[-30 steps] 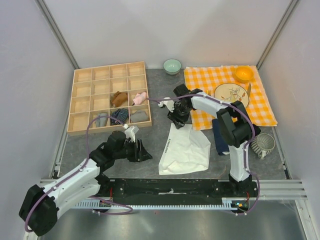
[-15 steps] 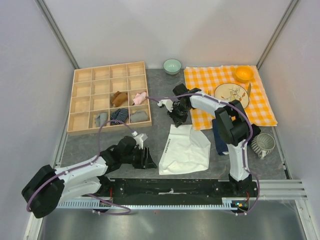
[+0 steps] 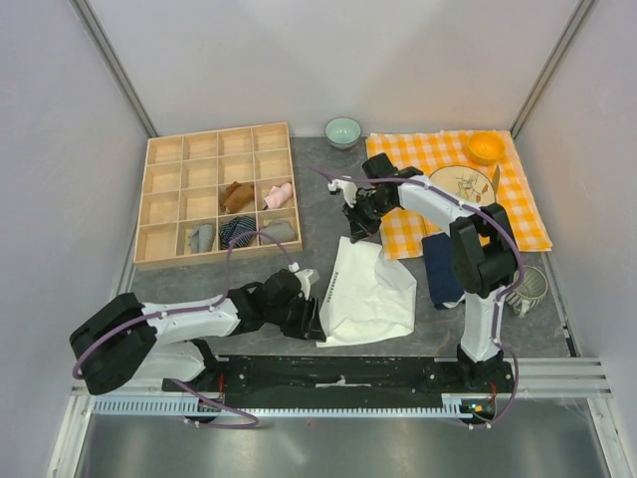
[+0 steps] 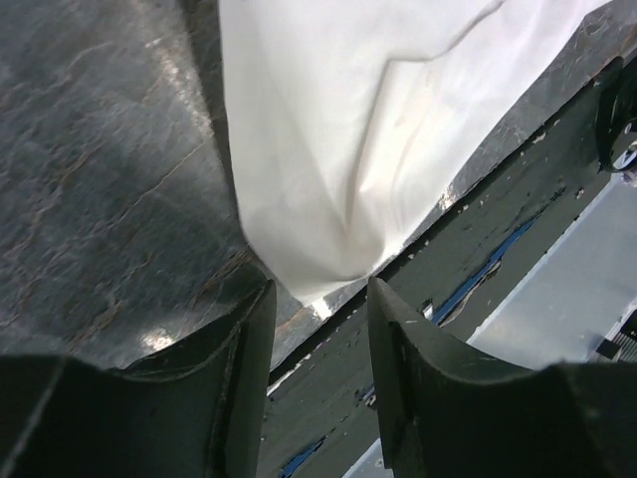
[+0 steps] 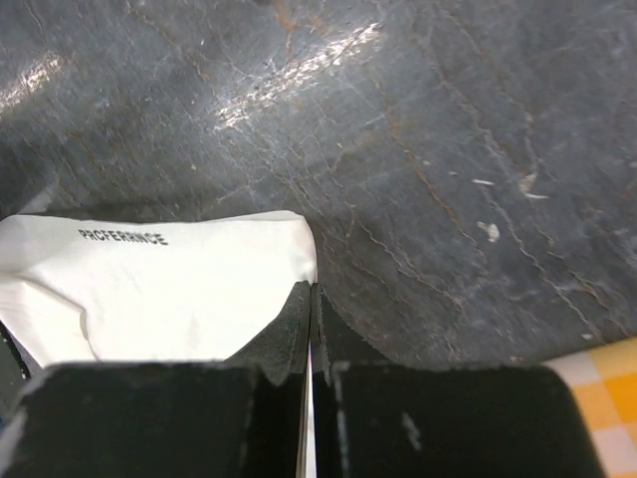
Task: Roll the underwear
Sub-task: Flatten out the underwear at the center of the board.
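The cream-white underwear (image 3: 370,295) lies spread on the dark table in the middle, with black lettering near its left edge. My right gripper (image 3: 355,236) is shut on its far left corner (image 5: 284,234), a thin layer of white cloth pinched between the fingers (image 5: 299,319). My left gripper (image 3: 312,321) stands open low over the table at the near left corner of the underwear (image 4: 338,149). That corner sits just ahead of its fingertips (image 4: 254,319), with nothing between them. A rust-brown underwear (image 3: 236,195) sits in a box compartment.
A wooden compartment box (image 3: 164,204) at the left holds a dark striped sock bundle (image 3: 237,231), a pink roll (image 3: 278,194) and grey rolls. The orange checked cloth (image 3: 518,214) carries a plate (image 3: 460,184) and an orange bowl (image 3: 486,146). A green bowl (image 3: 343,130), a dark blue cloth (image 3: 438,269) and a mug (image 3: 528,287) stand nearby.
My right gripper has shut on the far corner of the white underwear and drawn it slightly up and away. My left arm has swung right to the near left corner.
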Robot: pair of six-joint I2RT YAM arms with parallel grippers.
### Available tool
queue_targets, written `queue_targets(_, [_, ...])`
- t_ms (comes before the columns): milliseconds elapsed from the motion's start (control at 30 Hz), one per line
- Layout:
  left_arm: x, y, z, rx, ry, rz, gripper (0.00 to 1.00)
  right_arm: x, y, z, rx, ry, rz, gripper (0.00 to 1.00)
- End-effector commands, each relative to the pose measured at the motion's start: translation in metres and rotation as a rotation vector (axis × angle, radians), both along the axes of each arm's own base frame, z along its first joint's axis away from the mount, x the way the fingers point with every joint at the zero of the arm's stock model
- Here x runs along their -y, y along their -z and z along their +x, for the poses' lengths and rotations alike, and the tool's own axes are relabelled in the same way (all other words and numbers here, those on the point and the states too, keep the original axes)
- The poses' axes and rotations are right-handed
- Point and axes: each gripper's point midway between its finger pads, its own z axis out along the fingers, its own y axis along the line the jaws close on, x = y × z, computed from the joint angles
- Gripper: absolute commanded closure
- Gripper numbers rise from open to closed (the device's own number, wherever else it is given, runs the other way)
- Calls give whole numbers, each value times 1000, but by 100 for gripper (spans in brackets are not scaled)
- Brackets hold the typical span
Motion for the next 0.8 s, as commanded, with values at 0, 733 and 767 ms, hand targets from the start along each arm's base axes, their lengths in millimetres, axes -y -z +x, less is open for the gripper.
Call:
queue_targets(0, [2, 12, 3, 9, 7, 79, 51, -6, -21, 2, 25, 8, 85, 100])
queue_targets(733, [-53, -10, 27, 118, -26, 493, 98, -2, -77, 0, 104, 23, 207, 100])
queue_targets(767, [-53, -20, 29, 135, -25, 491, 98, -2, -82, 1, 115, 25, 215, 100])
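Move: The underwear's near-left corner, still loose, lies about 2 cm to the right of the open left fingers, level with them fore and aft and 2 cm below; the middle of the underwear is some 10 cm ahead and 10 cm right of that hand. From the right hand, already shut on the far-left corner, the near-left corner is about 24 cm back, 8 cm left and 6 cm down; the navy cloth sits roughly 7 cm back and 18 cm right, 6 cm below. The underwear's near-left corner is taken between the left fingers: they slide about 2 cm right over it, shut while easing forward and slightly down, then draw the corner forward and nearly 4 cm left, the wrist swinging some 20 degrees so the fingers point more steeply down. The right hand keeps its pinch on the far-left corner and rises, pulling it up. ##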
